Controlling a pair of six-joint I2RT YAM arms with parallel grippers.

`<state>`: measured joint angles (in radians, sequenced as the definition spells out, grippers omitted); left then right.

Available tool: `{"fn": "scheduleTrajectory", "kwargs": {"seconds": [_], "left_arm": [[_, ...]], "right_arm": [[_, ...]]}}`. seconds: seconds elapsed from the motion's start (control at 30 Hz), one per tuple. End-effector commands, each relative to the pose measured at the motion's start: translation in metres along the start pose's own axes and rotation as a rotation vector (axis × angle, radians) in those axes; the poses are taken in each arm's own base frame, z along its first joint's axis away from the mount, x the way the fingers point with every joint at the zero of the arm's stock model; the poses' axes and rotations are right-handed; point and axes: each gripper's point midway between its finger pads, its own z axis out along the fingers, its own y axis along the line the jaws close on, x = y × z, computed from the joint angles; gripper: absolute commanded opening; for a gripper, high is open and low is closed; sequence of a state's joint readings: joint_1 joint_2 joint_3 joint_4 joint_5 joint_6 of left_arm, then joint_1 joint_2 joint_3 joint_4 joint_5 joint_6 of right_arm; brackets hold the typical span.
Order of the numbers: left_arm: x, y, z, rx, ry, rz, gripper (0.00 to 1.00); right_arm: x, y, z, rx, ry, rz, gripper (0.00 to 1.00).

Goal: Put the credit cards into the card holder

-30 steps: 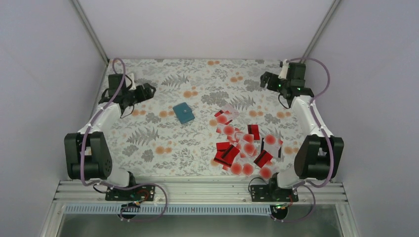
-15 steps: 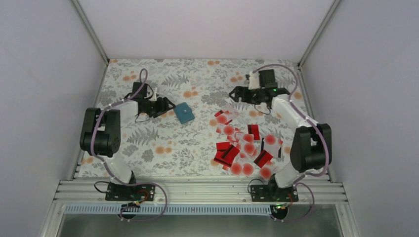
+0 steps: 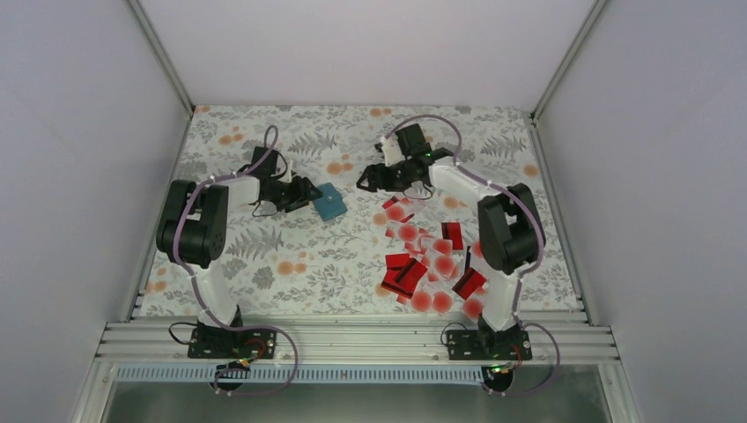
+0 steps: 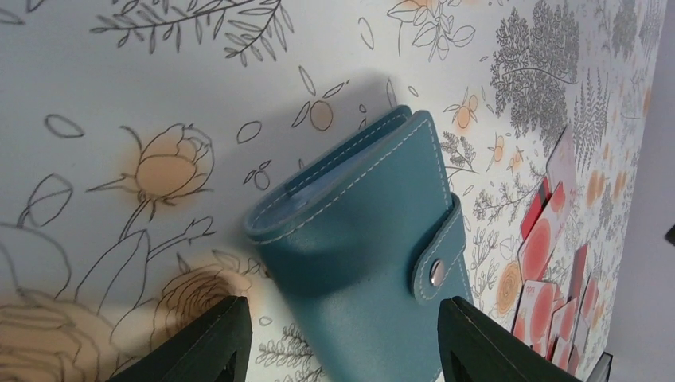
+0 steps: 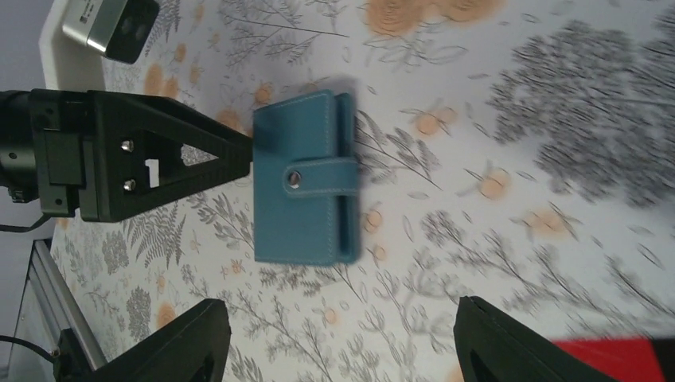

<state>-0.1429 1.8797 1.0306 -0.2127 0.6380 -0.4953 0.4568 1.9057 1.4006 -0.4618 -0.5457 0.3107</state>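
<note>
The teal card holder [image 3: 331,202] lies snapped closed on the flowered cloth left of centre. My left gripper [image 3: 308,196] reaches it from the left. In the left wrist view the jaws stand open on either side of the card holder's [image 4: 362,247] near end, with a gap showing at the left finger [image 4: 215,338]. My right gripper [image 3: 366,181] hovers open just right of the holder, which the right wrist view shows as the card holder [image 5: 306,191] ahead of my gripper [image 5: 342,326]. The credit cards [image 3: 432,260], red ones and pale ones with red dots, lie scattered at the right.
The left gripper's black finger [image 5: 171,163] touches the holder's left edge in the right wrist view. The nearest cards [image 4: 549,231] lie to the right of the holder. Walls and frame posts bound the table at back and sides.
Both arms swung in from the back corners toward the card holder. Both grippers' jaws narrowed, and the left one now straddles the holder's edge.
</note>
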Motion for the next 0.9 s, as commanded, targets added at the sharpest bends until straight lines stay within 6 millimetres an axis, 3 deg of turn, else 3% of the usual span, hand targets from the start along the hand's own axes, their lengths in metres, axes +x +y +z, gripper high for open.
{"fn": "scheduleTrajectory", "kwargs": {"seconds": [0.0, 0.2, 0.43, 0.63, 0.87], "left_arm": [[0.002, 0.009, 0.008, -0.037, 0.024, -0.037, 0.59], [0.008, 0.016, 0.013, -0.047, 0.041, -0.053, 0.52], [0.006, 0.011, 0.020, 0.005, 0.044, -0.030, 0.37], [0.005, -0.001, 0.022, 0.081, 0.036, 0.004, 0.18], [-0.003, -0.029, 0.006, 0.184, -0.026, 0.070, 0.03]], "right_arm": [[0.000, 0.020, 0.030, -0.048, 0.062, -0.024, 0.71], [0.006, 0.023, 0.073, -0.067, 0.142, -0.027, 0.63], [0.033, 0.013, 0.111, -0.074, 0.246, 0.000, 0.52], [0.045, 0.011, 0.120, -0.105, 0.286, 0.018, 0.38], [0.051, 0.015, 0.119, -0.135, 0.306, 0.025, 0.08]]}}
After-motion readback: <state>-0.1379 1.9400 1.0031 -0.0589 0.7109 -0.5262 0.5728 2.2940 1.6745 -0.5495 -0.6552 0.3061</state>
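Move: From the right hand, still some 10 cm above the table, the card holder lies about 11 cm left and 1 cm back. The patterned cards lie roughly 10 cm to this hand's right and 3 cm back, the round-dot card about 11 cm right and 10 cm back. From the left hand, already low beside the card holder, the holder's middle is some 4 cm right, 2 cm back and 2 cm lower, and the patterned cards are about 24 cm right and 4 cm back. Leftwards, then steeply down to the card holder's right edge, the right hand travels about 8 cm left and 9 cm down, turning some 15 degrees as its open fingers close to pinch that edge near the strap. The left hand sinks only about a centimetre, edging right and forward, and shuts its fingers on the holder's left edge. ##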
